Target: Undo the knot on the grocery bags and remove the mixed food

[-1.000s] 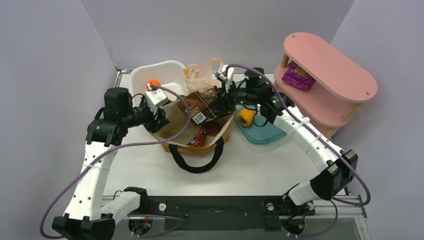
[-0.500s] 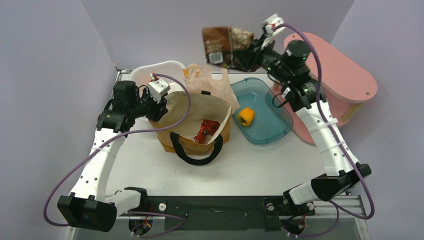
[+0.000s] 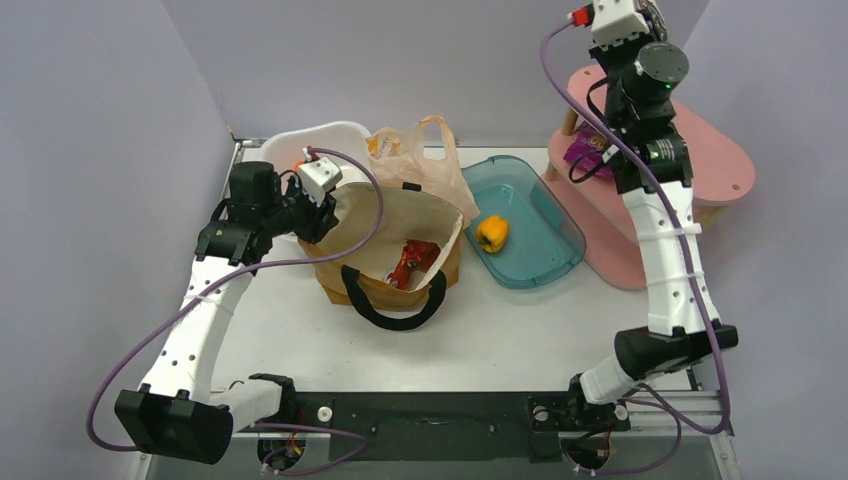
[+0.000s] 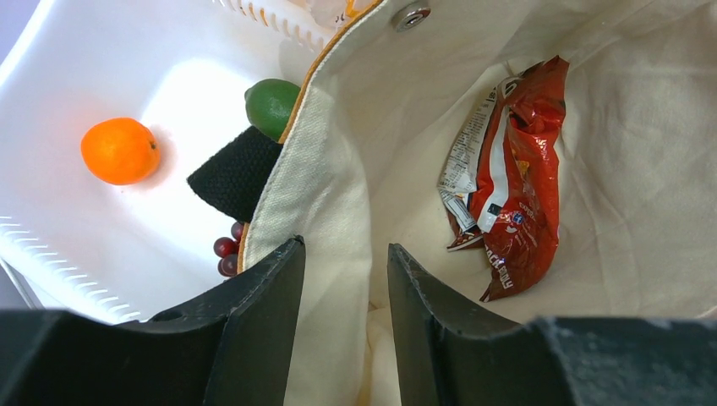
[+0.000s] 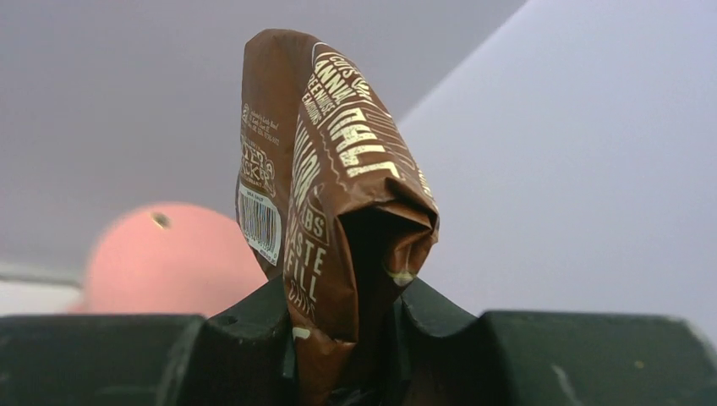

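Note:
The mustard canvas tote (image 3: 400,292) stands open at the table's middle. My left gripper (image 4: 342,266) is part open at a fold of its cream-lined left rim, seen from above as the left gripper (image 3: 320,220). A red Doritos bag (image 4: 511,186) lies inside the tote. The orange (image 4: 119,150), green fruit (image 4: 270,103) and grapes (image 4: 227,252) sit in the white tub (image 4: 68,68). My right gripper (image 5: 347,326) is shut on the dark brown snack bag (image 5: 330,169), held high; the right arm (image 3: 650,70) reaches past the frame's top. The peach plastic bag (image 3: 405,150) slumps behind the tote.
A teal tub (image 3: 545,255) right of the tote holds the yellow bell pepper (image 3: 491,232). The pink two-tier shelf (image 3: 690,150) stands at the far right with a purple packet (image 3: 590,152) on its lower tier. The tote's black strap (image 3: 390,318) hangs forward.
The right arm lifted the brown snack bag out of the tote and swung it up and right, above the pink shelf. The left gripper closed in on the tote's rim.

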Motion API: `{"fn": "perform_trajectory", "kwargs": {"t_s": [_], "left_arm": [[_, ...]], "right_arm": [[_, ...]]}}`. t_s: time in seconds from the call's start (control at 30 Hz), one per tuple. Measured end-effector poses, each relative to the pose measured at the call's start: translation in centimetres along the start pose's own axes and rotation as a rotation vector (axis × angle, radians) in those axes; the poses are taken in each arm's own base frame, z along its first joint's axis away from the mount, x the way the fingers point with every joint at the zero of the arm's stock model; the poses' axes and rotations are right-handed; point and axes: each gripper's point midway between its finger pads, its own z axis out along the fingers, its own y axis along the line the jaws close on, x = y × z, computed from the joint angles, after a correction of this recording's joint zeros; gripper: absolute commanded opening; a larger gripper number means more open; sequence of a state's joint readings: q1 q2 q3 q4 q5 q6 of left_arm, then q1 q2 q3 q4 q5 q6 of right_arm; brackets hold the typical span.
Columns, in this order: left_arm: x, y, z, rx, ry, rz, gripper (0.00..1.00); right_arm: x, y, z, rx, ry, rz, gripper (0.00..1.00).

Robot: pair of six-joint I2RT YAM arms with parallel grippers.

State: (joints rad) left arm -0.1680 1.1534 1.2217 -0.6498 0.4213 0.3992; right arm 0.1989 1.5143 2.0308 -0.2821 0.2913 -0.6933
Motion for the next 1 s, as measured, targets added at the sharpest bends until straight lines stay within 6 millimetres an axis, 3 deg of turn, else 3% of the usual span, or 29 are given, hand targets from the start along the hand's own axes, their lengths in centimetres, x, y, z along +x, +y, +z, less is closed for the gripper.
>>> {"fn": "perform_trajectory", "kwargs": {"t_s": [0.13,0.27,0.37,0.43,0.6,0.67,0.83,1.0], "left_arm": [[0.0,0.0,0.0,-0.001,-0.001,0.001,0.39],[0.0,0.1,0.1,-0.005,0.001,0.002,0.39],[0.1,0.1,0.1,-0.007,0.004,0.001,0.39],[0.1,0.2,0.1,-0.008,0.005,0.001,0.40],[0.2,0.3,0.2,-0.013,0.008,0.002,0.41],[0.2,0.3,0.2,-0.014,0.010,0.003,0.41],[0.3,0.3,0.3,-0.012,0.013,0.002,0.42],[0.5,0.4,0.6,-0.008,0.021,0.000,0.42]], "right_arm": [[5.1,1.5,2.8,0.019,0.183,-0.276,0.00],[10.6,4.8,5.2,-0.049,0.366,-0.516,0.00],[13.4,7.1,5.9,-0.126,0.452,-0.628,0.05],[14.1,7.6,5.9,-0.155,0.476,-0.666,0.15],[13.7,7.1,5.0,-0.189,0.495,-0.677,0.55],[13.9,7.2,4.7,-0.210,0.508,-0.675,0.67],[14.6,8.2,3.8,-0.286,0.523,-0.669,0.79],[14.2,9.1,3.4,-0.342,0.498,-0.629,0.82]]}}
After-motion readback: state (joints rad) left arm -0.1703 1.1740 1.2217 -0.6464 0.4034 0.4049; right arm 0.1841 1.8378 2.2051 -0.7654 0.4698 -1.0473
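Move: The brown pouch held in the right hand is bound for the far end of the pink shelf's top board, about 11 cm ahead of the hand, 4 cm to its right and 22 cm below. The purple bag on the lower tier is almost straight under the hand, some 42 cm down. The teal bin's middle is roughly 9 cm back, 10 cm left and 55 cm down. From the left hand, that board end lies about 22 cm ahead, 50 cm right and 7 cm higher. The brown pouch is swung down onto the pink shelf's top board by the right hand, which sinks about 16 cm while reaching forward and a little right, tipping its fingers down some 40 degrees and rolling its left side down. The hand then eases back a couple of centimetres, still sinking slightly, as its fingers spread wide and let the pouch go. ##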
